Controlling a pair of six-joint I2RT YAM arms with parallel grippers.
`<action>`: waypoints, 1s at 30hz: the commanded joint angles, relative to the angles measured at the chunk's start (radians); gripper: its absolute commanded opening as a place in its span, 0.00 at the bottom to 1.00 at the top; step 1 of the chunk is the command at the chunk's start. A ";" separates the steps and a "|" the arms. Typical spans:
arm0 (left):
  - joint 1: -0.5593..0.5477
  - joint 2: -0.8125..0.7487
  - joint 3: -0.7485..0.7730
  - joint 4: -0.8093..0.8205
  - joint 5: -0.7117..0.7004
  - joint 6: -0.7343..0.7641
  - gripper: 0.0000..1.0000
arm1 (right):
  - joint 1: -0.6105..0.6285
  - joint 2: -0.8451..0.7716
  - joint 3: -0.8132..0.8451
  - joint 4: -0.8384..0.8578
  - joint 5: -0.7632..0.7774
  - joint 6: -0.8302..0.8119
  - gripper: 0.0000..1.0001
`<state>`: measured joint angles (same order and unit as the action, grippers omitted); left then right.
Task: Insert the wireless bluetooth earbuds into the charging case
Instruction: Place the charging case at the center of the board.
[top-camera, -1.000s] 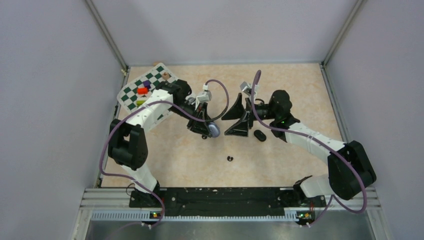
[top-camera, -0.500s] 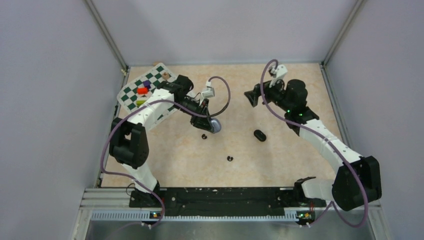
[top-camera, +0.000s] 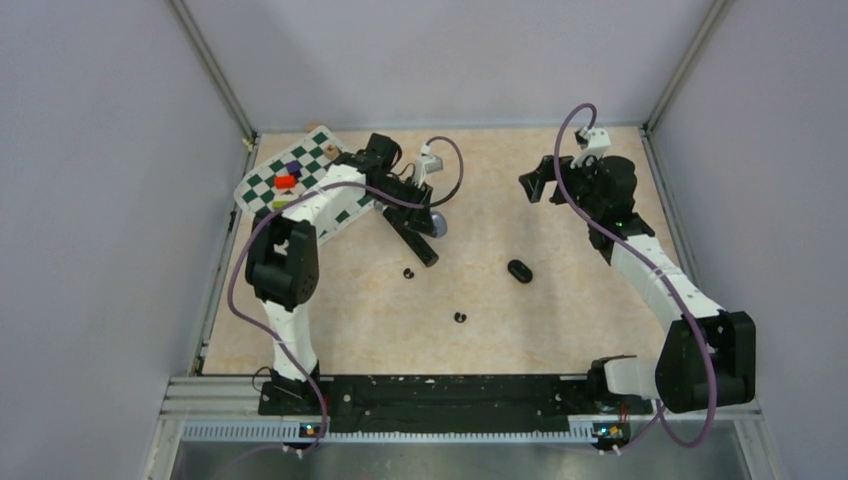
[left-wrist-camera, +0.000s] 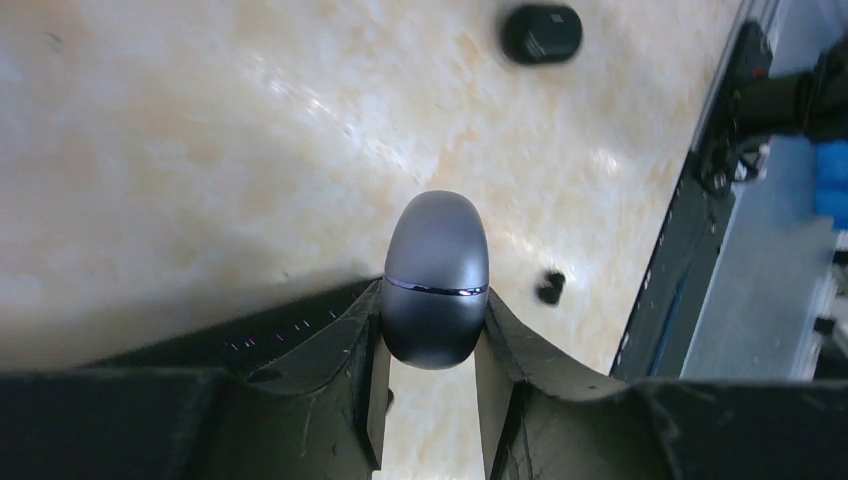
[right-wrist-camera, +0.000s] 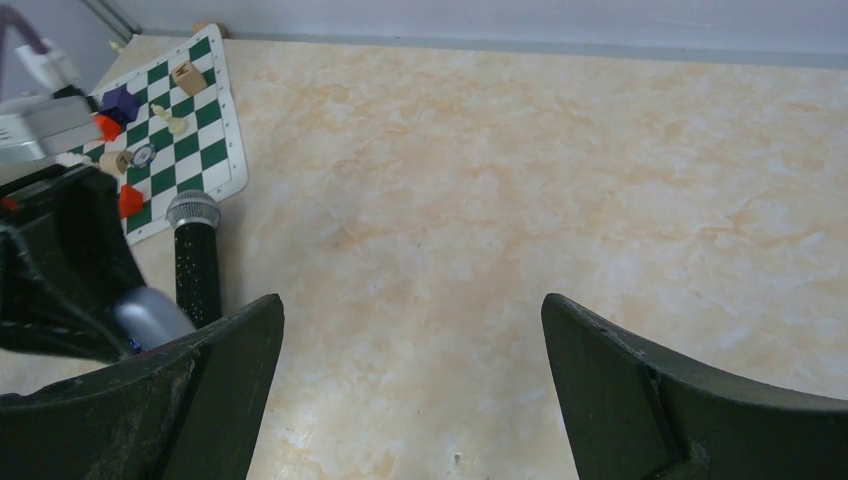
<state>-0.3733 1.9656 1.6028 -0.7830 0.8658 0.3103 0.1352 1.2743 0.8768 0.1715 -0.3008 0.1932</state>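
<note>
My left gripper (top-camera: 430, 220) (left-wrist-camera: 430, 335) is shut on a grey-purple oval charging case (left-wrist-camera: 436, 275) (top-camera: 439, 226), lid closed, held above the table. One tiny black earbud (top-camera: 408, 272) lies just in front of it, and another black earbud (top-camera: 460, 318) (left-wrist-camera: 550, 288) lies nearer the arm bases. A closed black oval case (top-camera: 519, 271) (left-wrist-camera: 541, 33) rests mid-table. Far to the right at the back, my right gripper (top-camera: 535, 186) (right-wrist-camera: 412, 380) hovers open with only bare table between its fingers. Purple earbuds are out of view.
A long black microphone (right-wrist-camera: 197, 265) (top-camera: 420, 245) with a silver head lies beside the left gripper. A green-and-white checkered mat (top-camera: 295, 180) (right-wrist-camera: 180, 130) with several small pieces sits at the back left. Metal frame posts and grey walls bound the table.
The left gripper has carried the grey-purple case back and slightly right, uncovering the microphone. The right arm has pulled away from the centre toward the back right, still open.
</note>
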 joint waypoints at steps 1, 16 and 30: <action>-0.003 0.117 0.113 0.210 -0.017 -0.363 0.00 | -0.013 -0.016 -0.007 0.040 0.008 0.017 0.99; -0.039 0.275 0.086 0.611 -0.100 -0.905 0.12 | -0.028 0.005 -0.007 0.039 -0.026 0.035 0.99; -0.080 0.418 0.215 0.490 -0.169 -0.994 0.29 | -0.036 0.015 -0.007 0.037 -0.040 0.047 0.99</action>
<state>-0.4492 2.3581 1.7679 -0.2749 0.6937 -0.6422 0.1131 1.2816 0.8692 0.1833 -0.3252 0.2291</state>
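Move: The charging case is already in the left fingers; the open spot of board meant for it lies about 9 cm ahead, 10 cm right and 14 cm below that hand. The microphone's middle is some 6 cm ahead and 7 cm left, the black case about 4 cm back and 20 cm right, and the dark earbuds 5 cm back and 6 cm left, all on the board. From the right hand, the spot is 3 cm ahead, 13 cm left and 25 cm below. The silver-blue charging case, still pinched between the left fingertips, is carried away from the microphone towards the open middle of the board: about 9 cm forward, mostly early on, with nearly as much right and down, the sinking easing midway. Meanwhile the wrist rolls some 40 degrees counter-clockwise about the line of the fingers, which keep pointing right and down. ##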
